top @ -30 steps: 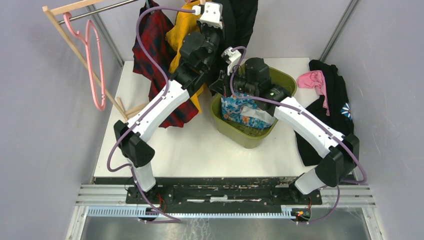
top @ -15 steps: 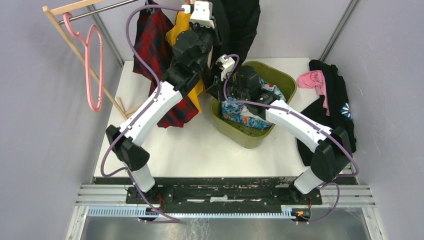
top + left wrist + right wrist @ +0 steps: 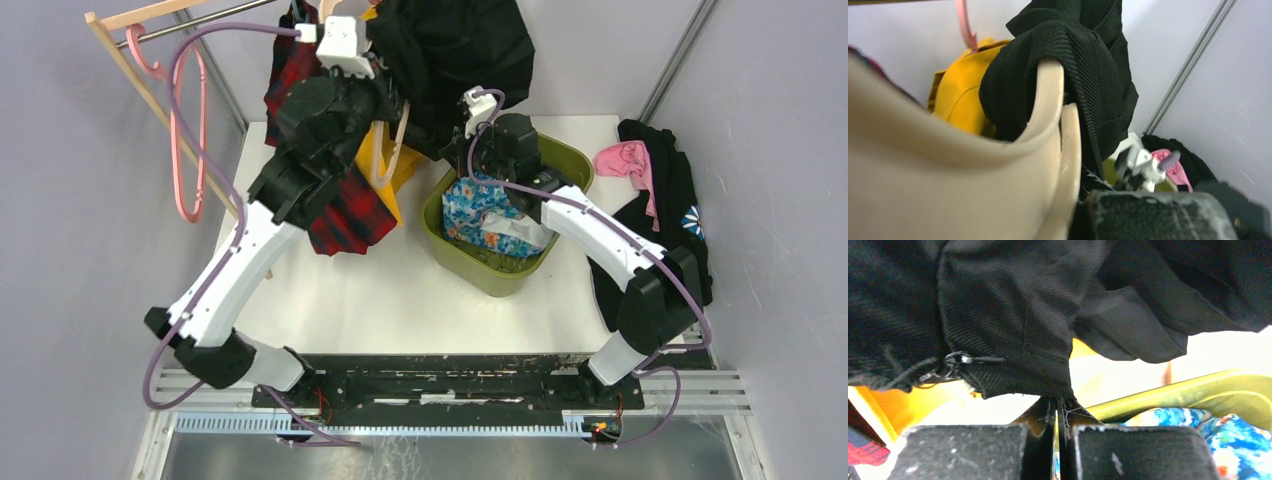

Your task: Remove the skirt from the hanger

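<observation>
The black skirt (image 3: 455,50) hangs bunched over one arm of a cream hanger (image 3: 392,150) at the back of the table. My left gripper (image 3: 372,95) is shut on that hanger; in the left wrist view the hanger (image 3: 948,165) fills the frame and the skirt (image 3: 1073,60) wraps its curved end. One dark pad of the left gripper (image 3: 1068,220) shows beside it. My right gripper (image 3: 462,148) sits lower, by the bin's back rim. In the right wrist view this gripper (image 3: 1057,407) is shut on the lower edge of the skirt (image 3: 1008,325).
A green bin (image 3: 565,160) holds floral cloth (image 3: 490,215). A red plaid garment (image 3: 335,205) and a yellow one (image 3: 385,165) hang by the left arm. A pink hanger (image 3: 185,130) hangs on the wooden rack (image 3: 150,95). Black and pink clothes (image 3: 655,185) lie at right.
The left arm has swung left and toward the front with the hanger, spreading the skirt. The right gripper has stayed by the bin rim, still pinching the skirt's edge.
</observation>
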{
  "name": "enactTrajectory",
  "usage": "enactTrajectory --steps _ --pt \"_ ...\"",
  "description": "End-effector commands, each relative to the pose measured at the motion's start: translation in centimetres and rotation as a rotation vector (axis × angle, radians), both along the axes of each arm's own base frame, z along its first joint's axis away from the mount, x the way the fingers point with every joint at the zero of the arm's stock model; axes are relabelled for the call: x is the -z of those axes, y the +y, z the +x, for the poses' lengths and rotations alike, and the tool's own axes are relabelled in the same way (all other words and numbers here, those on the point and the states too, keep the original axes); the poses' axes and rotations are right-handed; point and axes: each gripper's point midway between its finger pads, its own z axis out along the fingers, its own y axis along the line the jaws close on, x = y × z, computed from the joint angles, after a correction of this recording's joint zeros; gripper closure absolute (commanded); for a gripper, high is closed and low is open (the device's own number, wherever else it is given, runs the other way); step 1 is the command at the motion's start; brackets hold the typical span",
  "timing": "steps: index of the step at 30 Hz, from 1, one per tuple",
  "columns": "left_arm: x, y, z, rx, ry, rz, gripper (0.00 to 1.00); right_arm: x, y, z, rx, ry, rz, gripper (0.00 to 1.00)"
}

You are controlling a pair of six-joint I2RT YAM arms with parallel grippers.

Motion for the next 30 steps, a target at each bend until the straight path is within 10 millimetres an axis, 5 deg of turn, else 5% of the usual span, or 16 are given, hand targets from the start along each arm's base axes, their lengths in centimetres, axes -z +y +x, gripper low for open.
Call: enactTrajectory --steps 1,4,9,13,16,21,30 --pt "-5.2 4.8 -4.5 -0.048 -0.142 -0.137 0.97 -0.4 -1.2 0.2 -0.014 0.013 -0.078 0.98" --pt "-3.6 5.3 -4.9 -0.058 -0.147 -0.08 0.97 -1.2 -0.1 -2.7 -0.145 0.051 -0.091 0.78" --pt "-1.2 4.9 -4.5 -0.054 -0.126 0.032 0.97 -2.3 0.6 -9.9 -0.375 0.101 -0.14 0.62" --pt "-0.4 3.9 -4.0 -0.025 -0.133 0.087 0.97 -4.4 -0.6 -15.6 -0.536 0.12 -0.179 0.59" --pt "0.5 2.9 -3.5 0.008 -0.121 0.138 0.97 -6.6 -2.0 -17.5 -0.565 0.103 -0.215 0.59" --pt "1.2 1.4 -3.3 0.068 -0.103 0.163 0.97 -9.9 -3.0 -14.2 -0.377 -0.049 -0.21 0.55" --pt "2.5 0.6 -3.2 0.107 -0.079 0.197 0.97 -14.5 1.5 -8.5 -0.3 -0.181 -0.061 0.52"
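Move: My left hand still holds the hanger, whose arm sticks into the skirt; the skirt's bulk lies about 12 cm ahead of this hand, 10 cm to its right and 8 cm lower. The yellow garment hangs some 14 cm ahead, 3 cm left and 15 cm lower. From my right hand, shut at the skirt's edge, that bulk is about 7 cm ahead, 1 cm left and 17 cm higher; the green bin is roughly 7 cm back, 11 cm right and 18 cm lower. I open my right fingers about halfway, letting go of the skirt's edge, and sweep this hand back about 15 cm, then up some 10 cm and forward a little again, fingers still open beside the skirt. My left hand keeps the hanger, draws back and left a few centimetres, then sinks as it returns right, about 8 cm down in all, rolling its left side up some 15 degrees. ##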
